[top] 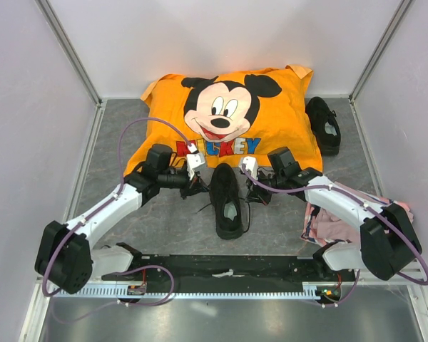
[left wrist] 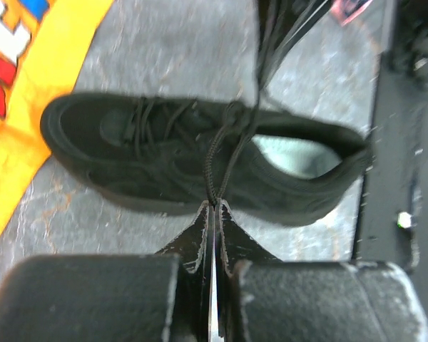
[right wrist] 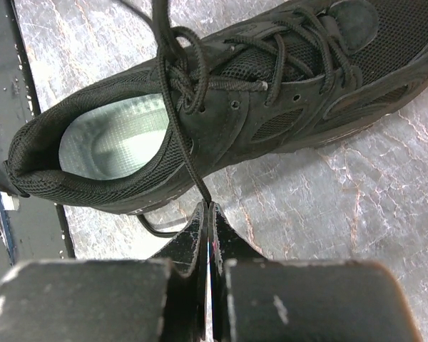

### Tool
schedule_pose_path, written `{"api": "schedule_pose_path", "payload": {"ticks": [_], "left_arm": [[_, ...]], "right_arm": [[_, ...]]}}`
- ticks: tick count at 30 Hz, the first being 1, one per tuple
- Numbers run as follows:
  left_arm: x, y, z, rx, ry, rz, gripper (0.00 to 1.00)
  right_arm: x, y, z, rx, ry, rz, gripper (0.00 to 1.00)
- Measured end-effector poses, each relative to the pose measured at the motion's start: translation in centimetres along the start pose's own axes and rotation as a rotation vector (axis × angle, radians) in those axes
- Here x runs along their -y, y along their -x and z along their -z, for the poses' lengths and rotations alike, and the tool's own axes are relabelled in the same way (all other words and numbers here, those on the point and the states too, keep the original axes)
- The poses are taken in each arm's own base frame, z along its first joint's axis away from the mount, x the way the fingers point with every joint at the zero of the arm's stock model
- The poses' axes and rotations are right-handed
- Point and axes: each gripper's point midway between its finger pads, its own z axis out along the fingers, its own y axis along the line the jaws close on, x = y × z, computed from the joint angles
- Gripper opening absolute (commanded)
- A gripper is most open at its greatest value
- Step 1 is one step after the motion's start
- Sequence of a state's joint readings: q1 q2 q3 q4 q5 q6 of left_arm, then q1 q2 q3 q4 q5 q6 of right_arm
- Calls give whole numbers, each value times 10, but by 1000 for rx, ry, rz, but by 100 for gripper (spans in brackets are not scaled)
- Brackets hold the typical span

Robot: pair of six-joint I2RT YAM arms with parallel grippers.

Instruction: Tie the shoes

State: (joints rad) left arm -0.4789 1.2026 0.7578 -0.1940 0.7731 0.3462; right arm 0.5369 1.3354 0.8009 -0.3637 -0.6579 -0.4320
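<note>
One black shoe (top: 227,201) lies in the middle of the grey table, toe toward the pillow, its pale insole facing up. The other shoe (top: 324,125) sits at the back right beside the pillow. My left gripper (top: 198,187) is at the near shoe's left side, shut on a black lace (left wrist: 215,160) that runs up to the eyelets of the shoe (left wrist: 164,160). On the right side of the shoe (right wrist: 221,107), my right gripper (top: 255,191) is shut on the other lace (right wrist: 182,153). In both wrist views the jaws meet with the lace pinched at the tips (left wrist: 214,205) (right wrist: 209,205).
A large orange Mickey Mouse pillow (top: 232,117) fills the back of the table, just behind the near shoe. A pink cloth (top: 335,222) lies at the right under the right arm. A black rail (top: 228,271) runs along the near edge. Walls enclose the left, back and right.
</note>
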Motion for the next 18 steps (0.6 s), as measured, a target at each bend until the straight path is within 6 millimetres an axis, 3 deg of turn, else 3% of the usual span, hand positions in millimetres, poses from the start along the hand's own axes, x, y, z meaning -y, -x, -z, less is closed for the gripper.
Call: {"api": "schedule_pose_path", "payload": {"ticks": [10,18], "left_arm": [[-26,-59,-16,-175,54,13,2],[-28,-84,-25,-241,30,44,2]], "right_arm": [[-1,-3,2,-11,-1,-9,0],[0,-4,2,-11,-1,-12,0]]}}
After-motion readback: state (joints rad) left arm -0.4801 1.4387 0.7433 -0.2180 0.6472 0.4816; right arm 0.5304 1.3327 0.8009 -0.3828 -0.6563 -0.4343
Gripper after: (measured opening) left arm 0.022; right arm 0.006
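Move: The lace crossing on the shoe, from which my left hand's held loop runs, lies about 8 cm to its right, 2 cm back and some 7 cm lower. The foot opening is about 8 cm back and 8 cm right of that hand, the toe roughly 12 cm ahead and 5 cm right, both about 10 cm below. From my right hand, gripping the other lace, the crossing is some 6 cm left, 2 cm back and 2 cm lower. I bring my left hand down about 9 cm beside the shoe's left flank, easing slightly left and forward, with the loop still pinched between shut fingers and the fingertips tipping some 10 to 15 degrees further down. My right hand stays put on the shoe's other side and keeps its grip on its lace. ##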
